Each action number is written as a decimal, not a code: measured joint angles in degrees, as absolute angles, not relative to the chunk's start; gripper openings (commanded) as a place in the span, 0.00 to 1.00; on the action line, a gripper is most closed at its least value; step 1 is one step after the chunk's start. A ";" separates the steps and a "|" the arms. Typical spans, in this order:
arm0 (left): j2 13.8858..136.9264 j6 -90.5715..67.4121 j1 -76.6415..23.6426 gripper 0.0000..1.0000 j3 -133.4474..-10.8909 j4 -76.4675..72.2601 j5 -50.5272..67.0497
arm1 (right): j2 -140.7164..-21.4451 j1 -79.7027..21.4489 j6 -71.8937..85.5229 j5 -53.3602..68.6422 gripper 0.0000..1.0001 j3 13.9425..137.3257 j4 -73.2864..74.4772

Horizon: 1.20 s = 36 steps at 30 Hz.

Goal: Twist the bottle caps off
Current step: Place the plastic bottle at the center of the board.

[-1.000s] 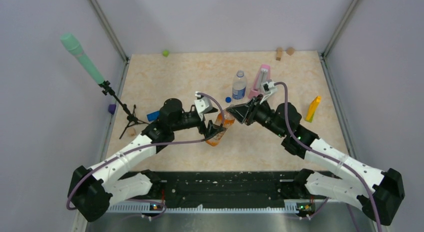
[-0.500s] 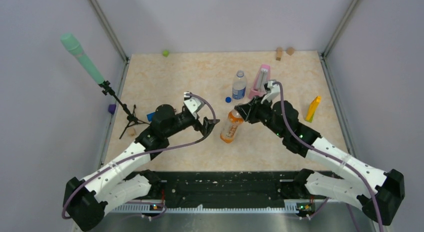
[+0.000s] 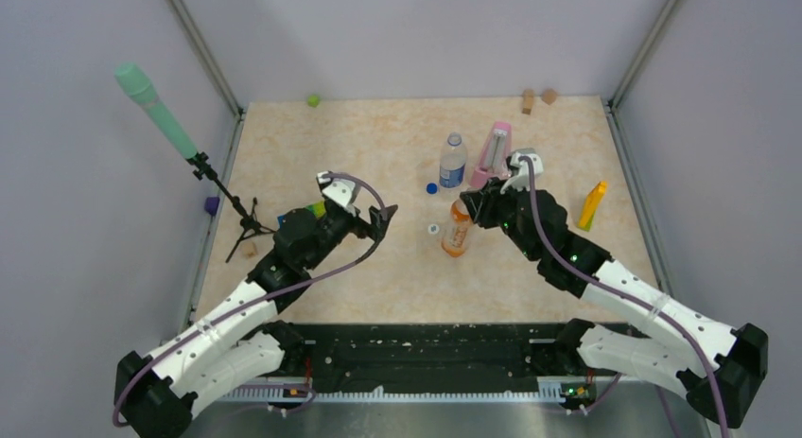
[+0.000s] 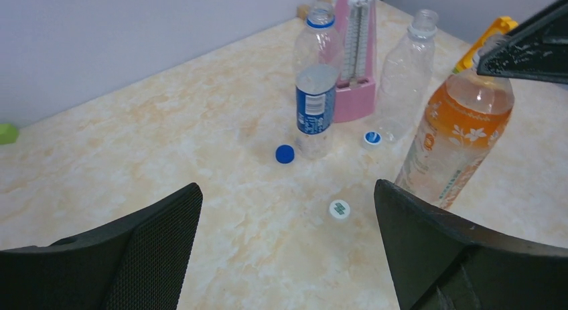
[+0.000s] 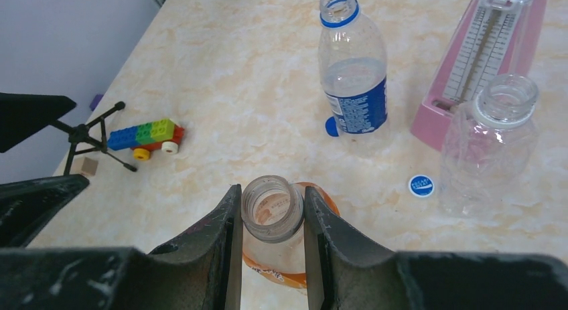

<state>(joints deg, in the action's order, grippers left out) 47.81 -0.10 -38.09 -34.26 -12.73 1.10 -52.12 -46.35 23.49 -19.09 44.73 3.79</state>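
Observation:
The orange bottle (image 3: 458, 232) stands upright mid-table with its mouth uncapped. My right gripper (image 5: 271, 216) is shut on its neck (image 5: 272, 204), one finger on each side. To the left, my left gripper (image 4: 288, 250) hangs open and empty, apart from the bottle (image 4: 455, 142). A white cap with a green mark (image 4: 339, 209) lies between them. The blue-label bottle (image 5: 353, 75) and the plain clear bottle (image 5: 492, 146) stand open-mouthed. A dark blue cap (image 4: 285, 153) and a white cap with a blue mark (image 5: 420, 185) lie at their feet.
A pink metronome (image 3: 494, 152) stands behind the bottles. A brick car (image 3: 303, 214) sits by my left wrist, with a green microphone on a tripod (image 3: 156, 112) further left. A yellow object (image 3: 593, 204) lies at the right; a green cube (image 3: 312, 100) and wooden blocks (image 3: 539, 97) sit at the back.
My left gripper opened, let go of the orange bottle and drew back left. My right gripper swung the bottle upright and to the right. A white cap now shows beside it.

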 measured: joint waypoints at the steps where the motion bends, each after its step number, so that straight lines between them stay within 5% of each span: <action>1: 47.00 -0.14 -38.09 0.99 -33.82 -13.15 -0.12 | -52.12 -46.35 23.20 -19.62 0.00 44.73 4.01; 36: 43.86 -1.37 -38.09 0.99 -32.10 -12.80 -11.68 | -62.89 -46.35 18.52 -25.15 0.00 42.72 -5.96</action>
<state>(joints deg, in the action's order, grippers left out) 43.86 -1.37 -38.09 -32.10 -12.80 -11.68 -62.89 -46.35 18.52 -25.15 42.72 -5.96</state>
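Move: The right hand already holds the plastic bottle (orange label) by its neck; its spot on the board lies about 4 cm ahead and 24 cm below. From this hand, the white cap lies 5 cm ahead, 6 cm left; the blue-label bottle stands 19 cm ahead, 1 cm left; the empty bottle about 15 cm ahead, 11 cm right. From the left hand the spot lies 4 cm ahead, some 14 cm right, 24 cm below. Still pinching the plastic bottle's neck, right hand advances and sinks about 4 cm boardward; left hand retreats left. ##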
